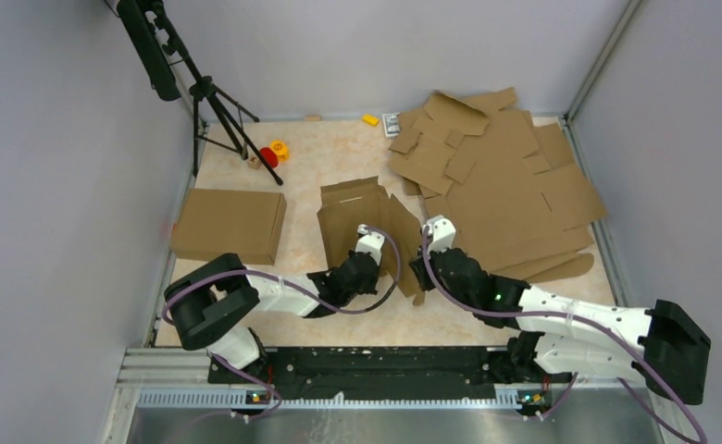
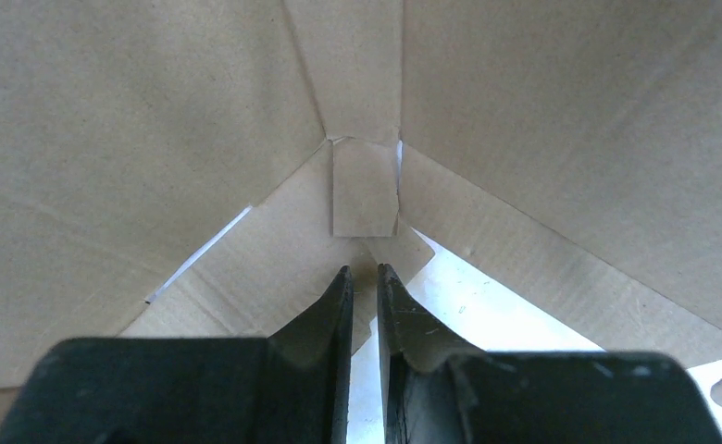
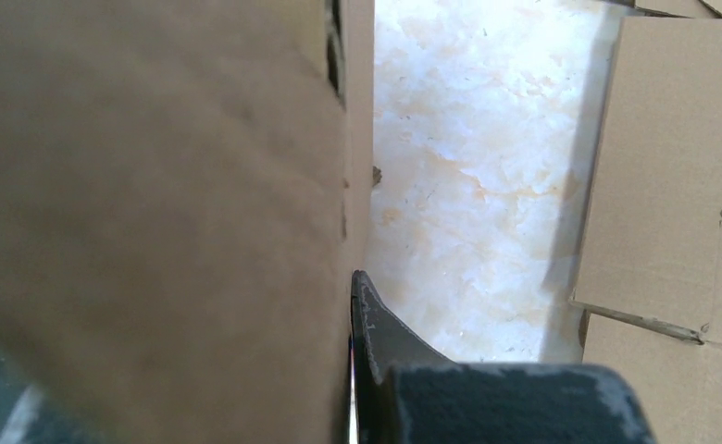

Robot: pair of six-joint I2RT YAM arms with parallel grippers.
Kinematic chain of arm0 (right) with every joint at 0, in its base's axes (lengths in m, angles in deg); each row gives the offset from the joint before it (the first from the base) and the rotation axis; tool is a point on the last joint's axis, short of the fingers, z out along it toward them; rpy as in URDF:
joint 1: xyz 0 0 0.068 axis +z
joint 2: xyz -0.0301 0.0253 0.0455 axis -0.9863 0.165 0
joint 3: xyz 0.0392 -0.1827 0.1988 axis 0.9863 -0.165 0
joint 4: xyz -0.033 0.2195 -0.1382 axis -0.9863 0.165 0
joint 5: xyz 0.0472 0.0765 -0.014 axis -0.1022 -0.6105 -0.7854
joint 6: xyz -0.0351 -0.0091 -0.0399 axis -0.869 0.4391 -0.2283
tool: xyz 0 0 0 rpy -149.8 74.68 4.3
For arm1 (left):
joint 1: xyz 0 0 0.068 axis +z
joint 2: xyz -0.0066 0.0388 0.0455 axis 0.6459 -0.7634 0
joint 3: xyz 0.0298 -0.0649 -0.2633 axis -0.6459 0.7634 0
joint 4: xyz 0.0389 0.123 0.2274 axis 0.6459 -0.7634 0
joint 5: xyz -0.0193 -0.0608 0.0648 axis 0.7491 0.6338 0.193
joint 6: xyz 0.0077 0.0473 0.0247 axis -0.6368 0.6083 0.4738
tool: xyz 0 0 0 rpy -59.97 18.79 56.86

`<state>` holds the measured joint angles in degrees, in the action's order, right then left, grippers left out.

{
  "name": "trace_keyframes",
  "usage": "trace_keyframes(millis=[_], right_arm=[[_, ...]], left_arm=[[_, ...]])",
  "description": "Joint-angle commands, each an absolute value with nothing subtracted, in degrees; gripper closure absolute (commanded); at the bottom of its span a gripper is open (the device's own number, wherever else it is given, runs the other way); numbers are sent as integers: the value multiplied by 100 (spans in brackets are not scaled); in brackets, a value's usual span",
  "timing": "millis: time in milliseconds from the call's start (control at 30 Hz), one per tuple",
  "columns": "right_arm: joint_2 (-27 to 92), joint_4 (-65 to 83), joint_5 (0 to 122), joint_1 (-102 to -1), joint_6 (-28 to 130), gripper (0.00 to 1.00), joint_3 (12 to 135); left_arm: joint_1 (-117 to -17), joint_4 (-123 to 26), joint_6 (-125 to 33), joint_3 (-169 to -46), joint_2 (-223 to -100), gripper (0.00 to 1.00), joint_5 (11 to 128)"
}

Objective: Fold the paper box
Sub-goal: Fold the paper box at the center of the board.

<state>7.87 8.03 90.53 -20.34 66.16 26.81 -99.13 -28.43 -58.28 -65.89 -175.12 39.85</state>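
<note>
The paper box (image 1: pixel 350 205) stands half folded in the middle of the table, brown walls raised, one flap hanging toward the arms. My left gripper (image 1: pixel 367 233) reaches into it. In the left wrist view the box's inner corner (image 2: pixel 524 111) fills the frame, and the left gripper (image 2: pixel 364 270) shows a narrow slit between its fingers with nothing in it. My right gripper (image 1: pixel 431 228) sits at the box's right side. In the right wrist view a box wall (image 3: pixel 154 185) lies against the right gripper (image 3: pixel 353 277) and hides one finger; the gripper is shut.
A folded brown box (image 1: pixel 230 225) sits at the left. A loose pile of flat cardboard blanks (image 1: pixel 505 185) covers the right, its edge (image 3: pixel 672 157) close to my right gripper. A black tripod (image 1: pixel 211 97), a red and yellow toy (image 1: pixel 272 153) and a yellow block (image 1: pixel 369 119) stand at the back.
</note>
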Motion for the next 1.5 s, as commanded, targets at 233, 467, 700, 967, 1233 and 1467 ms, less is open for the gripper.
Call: trace_keyframes(millis=[233,467,700,967,1233,1467], right_arm=[[975,913,9279,-1610,6313,100,2100],[829,758,9264,-1553,6168,100,2010],[879,752,9348,-1542,6171,100,2027],[906,729,9395,-1539,6168,100,2025],[900,715,9387,-1538,6164,100,2017],[839,728,9377,-1533,6154,100,2007]], left_arm=[[-9896,-3136,-5922,-6651,-17564,84,4252],[-9877,-3539,-5893,-6828,-17413,79,4274],[-9782,-4340,-5796,-7012,-16702,68,4369],[-9700,-5465,-5761,-7179,-15528,56,4344],[-8802,-6377,-5610,-7212,-13970,48,4061],[-7892,-6133,-5581,-6682,-13043,35,3479]])
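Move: My left fingertips are low at the paper box's front-right corner, which is about 3 cm ahead and 2 cm to their right. The box's left edge lies some 12 cm to this hand's left and 4 cm farther out; the closed carton is about 30 cm left and 4 cm ahead. My right fingers already pinch the side panel, whose middle is about 4 cm ahead, 3 cm left and 5 cm below them. I keep my right fingers shut on the box's side panel, easing down about 1 cm, then holding still. After a short wait I draw my left hand up out of the front-right corner, first slightly back, then sweep it leftward over the bottom panel to above the box's left edge, about 15 cm up and 13 cm left, its fingers spreading wide and turning some 20 degrees counter-clockwise late on. ##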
